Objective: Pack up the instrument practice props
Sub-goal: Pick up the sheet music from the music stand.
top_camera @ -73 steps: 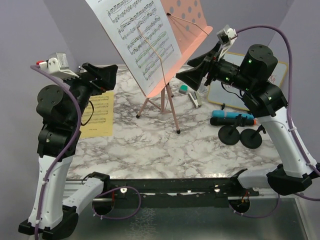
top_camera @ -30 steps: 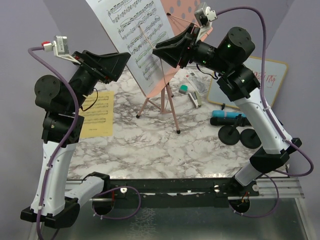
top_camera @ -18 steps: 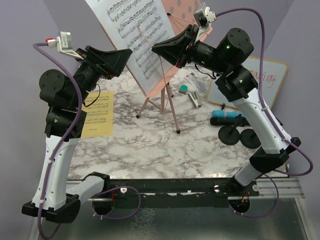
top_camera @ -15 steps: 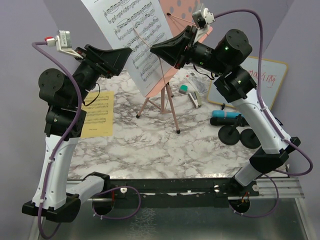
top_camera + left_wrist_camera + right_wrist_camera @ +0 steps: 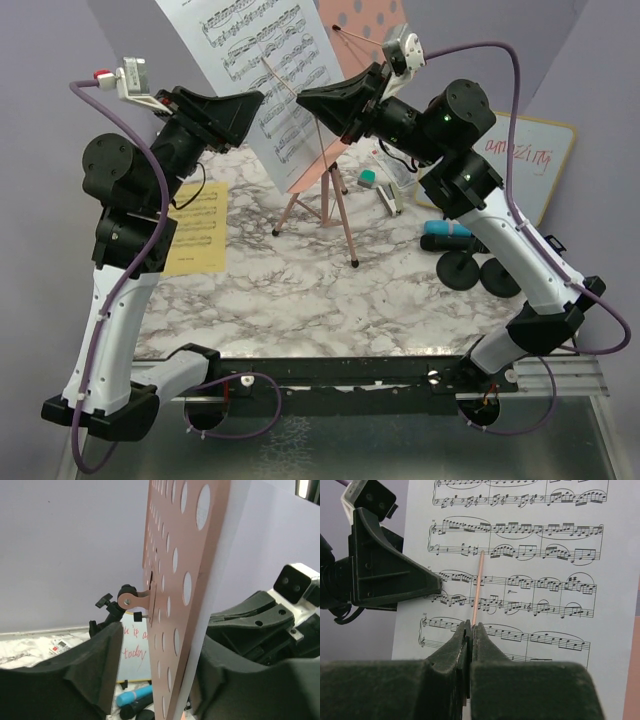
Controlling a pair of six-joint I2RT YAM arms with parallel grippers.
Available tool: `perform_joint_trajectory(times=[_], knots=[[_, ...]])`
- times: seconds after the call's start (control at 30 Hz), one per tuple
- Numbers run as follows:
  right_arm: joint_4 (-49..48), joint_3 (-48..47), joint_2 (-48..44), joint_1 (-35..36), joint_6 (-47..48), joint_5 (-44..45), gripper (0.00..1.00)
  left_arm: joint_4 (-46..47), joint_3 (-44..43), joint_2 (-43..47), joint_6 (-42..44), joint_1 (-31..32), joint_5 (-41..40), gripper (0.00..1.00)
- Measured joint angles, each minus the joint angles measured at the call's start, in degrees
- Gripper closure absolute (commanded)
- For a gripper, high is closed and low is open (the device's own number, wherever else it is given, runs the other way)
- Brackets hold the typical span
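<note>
The pink music rack (image 5: 365, 20) stands on its tripod legs (image 5: 335, 205) at the back of the table, with a white sheet-music page (image 5: 245, 50) on it. My right gripper (image 5: 305, 100) (image 5: 470, 627) is shut on the rack's thin pink page-holder wire (image 5: 479, 580), in front of the page (image 5: 545, 555). My left gripper (image 5: 255, 100) (image 5: 160, 650) is open, one finger on each side of the perforated plate (image 5: 175, 580) at its left edge. The blue microphone (image 5: 445, 228) and black microphone (image 5: 440, 243) lie at the right beside two round pole bases (image 5: 460, 270).
A yellow printed page (image 5: 195, 225) lies flat on the table at the left. The whiteboard (image 5: 515, 165) leans at the back right. A green eraser (image 5: 367, 180) and a small stapler (image 5: 390, 200) lie to the right of the tripod.
My right gripper has shut on the pink wire. My left gripper has risen to the rack's left edge and narrowed. The rack's plate and page have shifted slightly to the left.
</note>
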State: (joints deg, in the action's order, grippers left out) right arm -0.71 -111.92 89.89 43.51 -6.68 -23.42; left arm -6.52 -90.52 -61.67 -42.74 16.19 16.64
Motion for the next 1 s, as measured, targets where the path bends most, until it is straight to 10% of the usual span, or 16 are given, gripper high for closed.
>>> perform_joint_trajectory(times=[0.17, 0.9, 1.0], knots=[[-3.5, 4.2, -2.1, 0.3, 0.7, 1.7, 1.0, -0.5, 0.0, 1.2, 2.1, 0.2, -2.4, 0.72], [-10.4, 14.3, -6.4, 0.3, 1.6, 9.1, 0.99, -5.5, 0.0, 6.7, 4.7, 0.4, -6.1, 0.94], [-10.5, 14.3, -6.4, 0.3, 1.2, 8.9, 0.69, -6.1, 0.0, 7.1, 4.9, 0.5, -6.2, 0.94]])
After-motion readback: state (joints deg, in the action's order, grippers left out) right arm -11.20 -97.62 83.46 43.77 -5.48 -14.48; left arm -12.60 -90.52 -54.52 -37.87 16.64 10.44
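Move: The sheet music stands upright on the stand. Its left edge is already between the left hand's open fingers, its middle about 6 cm ahead and 4 cm right. The stand's panel reaches on behind it, centred some 13 cm ahead and 10 cm right. The pink rod is in the right fingertips, roughly 8 cm right and 1 cm ahead of the left hand. From the right hand, the sheet's middle lies about 5 cm ahead and 3 cm left. Back and to its left the left hand draws, about 5 cm in all, its fingers closing on the sheet's left edge as it starts and pulling the sheet off sideways, the wrist turning slightly counter-clockwise. The right hand eases about 2 cm to its right, then a little forward and down, turning slightly clockwise, and its nearly shut tips come free of the pink rod. ##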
